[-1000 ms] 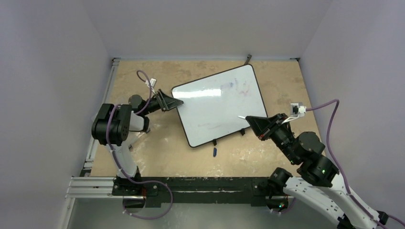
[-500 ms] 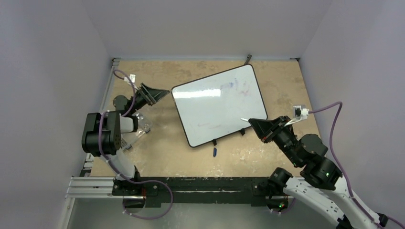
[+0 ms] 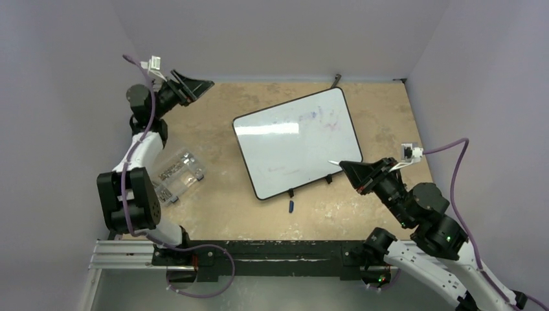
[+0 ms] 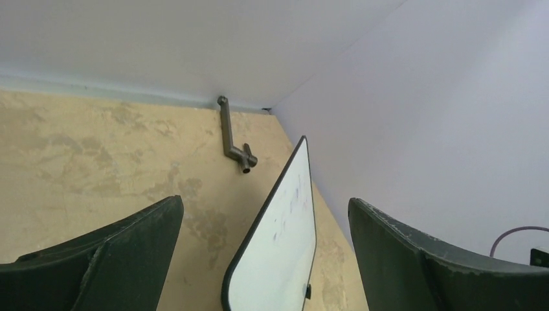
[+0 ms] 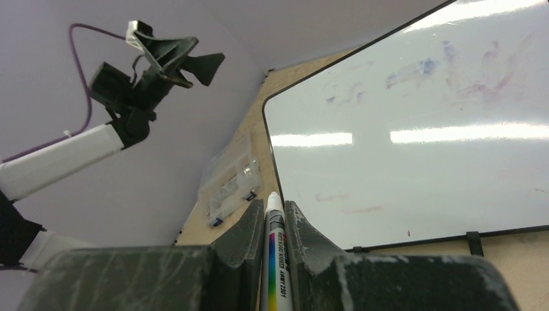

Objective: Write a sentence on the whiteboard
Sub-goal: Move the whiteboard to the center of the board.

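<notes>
The whiteboard (image 3: 294, 139) lies tilted on the tan table, white with a thin black frame; it also shows in the left wrist view (image 4: 281, 253) and the right wrist view (image 5: 427, 155). It carries only faint purple and blue smudges; no written sentence shows. My right gripper (image 3: 348, 168) hovers at the board's near right corner, shut on a white marker (image 5: 276, 249) whose tip (image 3: 333, 162) points over the board. My left gripper (image 3: 202, 85) is open and empty, raised high at the far left, away from the board.
A clear plastic box (image 3: 176, 173) lies left of the board, also in the right wrist view (image 5: 230, 184). A small blue cap (image 3: 291, 207) lies just in front of the board. A grey metal handle (image 4: 232, 137) sits at the back wall. Purple walls enclose the table.
My left arm has swung up and back from the board's left edge to the far left corner, uncovering the plastic box. My right gripper has drawn back slightly with the marker.
</notes>
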Controlling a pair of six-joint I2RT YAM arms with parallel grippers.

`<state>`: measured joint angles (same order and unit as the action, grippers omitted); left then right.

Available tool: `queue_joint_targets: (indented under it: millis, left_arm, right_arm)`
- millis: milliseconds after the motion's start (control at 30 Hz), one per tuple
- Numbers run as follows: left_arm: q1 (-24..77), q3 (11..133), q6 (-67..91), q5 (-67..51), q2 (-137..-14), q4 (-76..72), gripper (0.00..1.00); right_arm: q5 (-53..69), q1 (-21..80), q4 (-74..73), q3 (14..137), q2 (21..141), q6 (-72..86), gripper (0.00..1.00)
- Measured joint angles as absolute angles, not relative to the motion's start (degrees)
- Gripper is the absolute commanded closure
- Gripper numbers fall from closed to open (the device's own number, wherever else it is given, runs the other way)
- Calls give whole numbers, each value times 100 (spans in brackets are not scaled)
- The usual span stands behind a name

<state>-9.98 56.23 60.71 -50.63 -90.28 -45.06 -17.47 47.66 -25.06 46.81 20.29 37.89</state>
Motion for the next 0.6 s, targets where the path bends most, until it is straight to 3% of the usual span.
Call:
queue_joint_targets:
  millis: [300, 600]
  left_arm:
    - [-781, 8171, 3546, -5306, -8886, -456, 0]
    - [139, 9581, 2016, -5675, -10639, 2257, 0]
  right_arm:
    - [-1715, 4766, -2464, 4681, 2104, 3769, 100]
    - [-1522, 4766, -2368, 4681, 2720, 3647, 100]
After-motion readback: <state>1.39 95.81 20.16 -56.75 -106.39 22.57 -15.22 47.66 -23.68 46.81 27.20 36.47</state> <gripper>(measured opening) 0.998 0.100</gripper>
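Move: The far-left corner of the whiteboard lies about 8 cm right of the open left gripper, some 3 cm farther out and 19 cm lower; the board's middle is about 30 cm right and 5 cm nearer. The clear parts box sits some 13 cm back and 11 cm left, 28 cm below. From the right hand, which holds the marker, the board's middle is roughly 22 cm ahead, 8 cm left and 27 cm down; the blue cap lies 3 cm ahead, 11 cm left. Lift the left gripper about 6 cm, then swing it some 8 cm to the right and sink about 10 cm towards the whiteboard's far-left corner, fingers kept wide open and still clear of the board. Meanwhile roll its left side up some 20 degrees, turn clockwise and tip the fingers down. Late on, ease the right hand, marker still gripped, slightly left, down and forward towards the board. ##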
